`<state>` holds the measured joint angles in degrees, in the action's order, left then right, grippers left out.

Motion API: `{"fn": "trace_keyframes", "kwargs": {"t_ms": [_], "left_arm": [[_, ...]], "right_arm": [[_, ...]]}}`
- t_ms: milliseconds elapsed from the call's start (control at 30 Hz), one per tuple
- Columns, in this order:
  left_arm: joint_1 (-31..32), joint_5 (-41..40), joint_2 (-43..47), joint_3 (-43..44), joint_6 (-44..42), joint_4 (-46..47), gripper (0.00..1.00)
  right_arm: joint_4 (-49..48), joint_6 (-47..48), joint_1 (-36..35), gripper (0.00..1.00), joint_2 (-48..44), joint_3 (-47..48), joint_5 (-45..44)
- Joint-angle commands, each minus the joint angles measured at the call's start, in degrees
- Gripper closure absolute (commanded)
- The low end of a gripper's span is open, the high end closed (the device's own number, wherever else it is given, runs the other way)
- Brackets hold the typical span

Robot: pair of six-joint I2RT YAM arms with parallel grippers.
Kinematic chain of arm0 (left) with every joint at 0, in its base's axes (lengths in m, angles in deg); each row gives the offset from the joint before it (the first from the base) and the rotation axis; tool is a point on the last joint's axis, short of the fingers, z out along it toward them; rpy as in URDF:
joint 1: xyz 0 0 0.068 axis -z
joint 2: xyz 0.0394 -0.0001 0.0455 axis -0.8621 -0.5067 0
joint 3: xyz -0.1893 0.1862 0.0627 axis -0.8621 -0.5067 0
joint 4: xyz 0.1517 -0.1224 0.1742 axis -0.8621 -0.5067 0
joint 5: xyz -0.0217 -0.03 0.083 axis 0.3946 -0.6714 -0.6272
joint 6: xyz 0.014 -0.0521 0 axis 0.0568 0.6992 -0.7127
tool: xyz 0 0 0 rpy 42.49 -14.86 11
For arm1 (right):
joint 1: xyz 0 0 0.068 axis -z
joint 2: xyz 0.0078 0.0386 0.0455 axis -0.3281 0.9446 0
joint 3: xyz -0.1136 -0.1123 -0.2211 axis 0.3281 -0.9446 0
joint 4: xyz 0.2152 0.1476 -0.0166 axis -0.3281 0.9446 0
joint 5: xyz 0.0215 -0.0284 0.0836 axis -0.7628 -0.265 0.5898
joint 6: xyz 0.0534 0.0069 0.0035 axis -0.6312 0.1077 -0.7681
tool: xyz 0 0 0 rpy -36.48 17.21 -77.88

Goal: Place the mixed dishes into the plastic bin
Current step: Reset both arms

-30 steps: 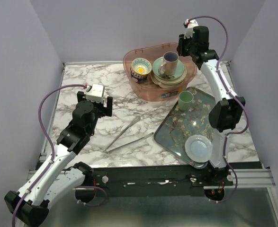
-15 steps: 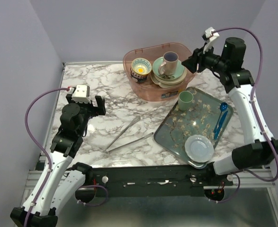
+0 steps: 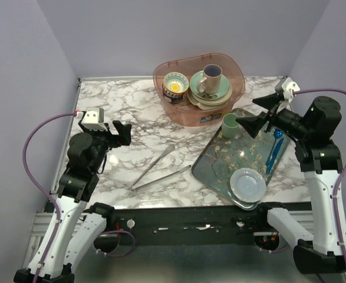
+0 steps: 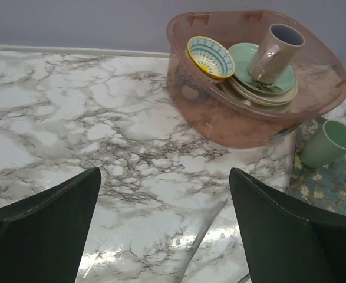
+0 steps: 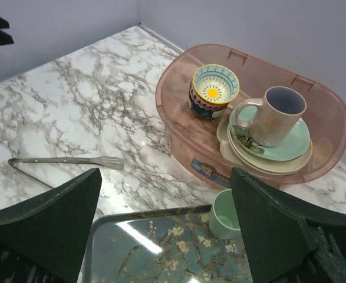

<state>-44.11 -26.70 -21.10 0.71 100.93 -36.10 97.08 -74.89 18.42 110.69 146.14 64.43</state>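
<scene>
The translucent pink plastic bin (image 3: 183,113) stands at the table's back centre. It holds a navy-and-yellow bowl (image 3: 175,84) stacked on a red patterned bowl, and a pale mug (image 3: 210,77) standing on a mint-green plate (image 3: 223,89) over cream plates. The left wrist view shows the bin (image 4: 220,115), and so does the right wrist view (image 5: 181,132). My left gripper (image 3: 121,134) is open and empty above the marble at the left (image 4: 164,177). My right gripper (image 3: 256,112) is open and empty above the tray, in front of the bin (image 5: 165,174).
A floral tray (image 3: 220,168) at the right front carries a green cup (image 3: 230,125), a pale blue dish (image 3: 247,184) and a blue spoon (image 3: 273,150). Metal tongs (image 3: 158,168) lie on the marble between the arms.
My right arm has swung away from above the bin, down and to the right over the tray, uncovering the blue spoon. My left arm has drawn back to the left.
</scene>
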Motion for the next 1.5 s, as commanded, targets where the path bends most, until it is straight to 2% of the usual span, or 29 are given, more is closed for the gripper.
{"fn": "trace_keyframes", "kwargs": {"t_ms": [0, 233, 333, 500, 967, 1467], "left_arm": [[-0.41, 5.20, 2.31, 4.33, 4.14, -3.49, 0.01], [-0.32, 5.20, 5.56, 9.25, 6.07, -9.90, 0.01], [-0.41, 3.71, 6.96, 10.30, 5.46, -12.19, 0.01], [-0.33, 3.36, 8.64, 10.66, 4.58, -13.86, 0.01], [-0.32, 3.36, 10.39, 11.28, 3.35, -14.92, 0.01], [-0.41, 3.62, 11.01, 10.93, 2.73, -14.31, 0.01]], "right_arm": [[0.32, -1.29, 0.47, 0.00, -5.28, -3.96, 0.50], [-0.29, -8.22, 0.47, 0.00, -9.67, -6.42, -4.86], [-1.08, -14.28, 0.47, 0.00, -11.26, -7.21, -9.33], [-1.17, -17.73, 0.47, 0.00, -13.46, -8.00, -17.33], [-0.47, -17.64, 0.47, 0.00, -16.62, -8.18, -24.02], [1.20, -16.68, 0.47, 0.00, -17.33, -7.56, -25.08]]}}
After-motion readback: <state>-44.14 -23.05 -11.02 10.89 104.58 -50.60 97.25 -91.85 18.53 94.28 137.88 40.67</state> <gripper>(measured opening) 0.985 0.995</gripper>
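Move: The plastic bin holding the dishes stands some 30 cm ahead of the empty right hand, 13 cm to its left and 32 cm below. The green cup is about 15 cm ahead of that hand, 3 cm left and 34 cm lower. From the empty left hand the bin lies roughly 30 cm ahead, 29 cm right and 23 cm below. Both open hands retreat from the bin: left back 7 cm and up; right rightward and back, turning clockwise 25 degrees. ##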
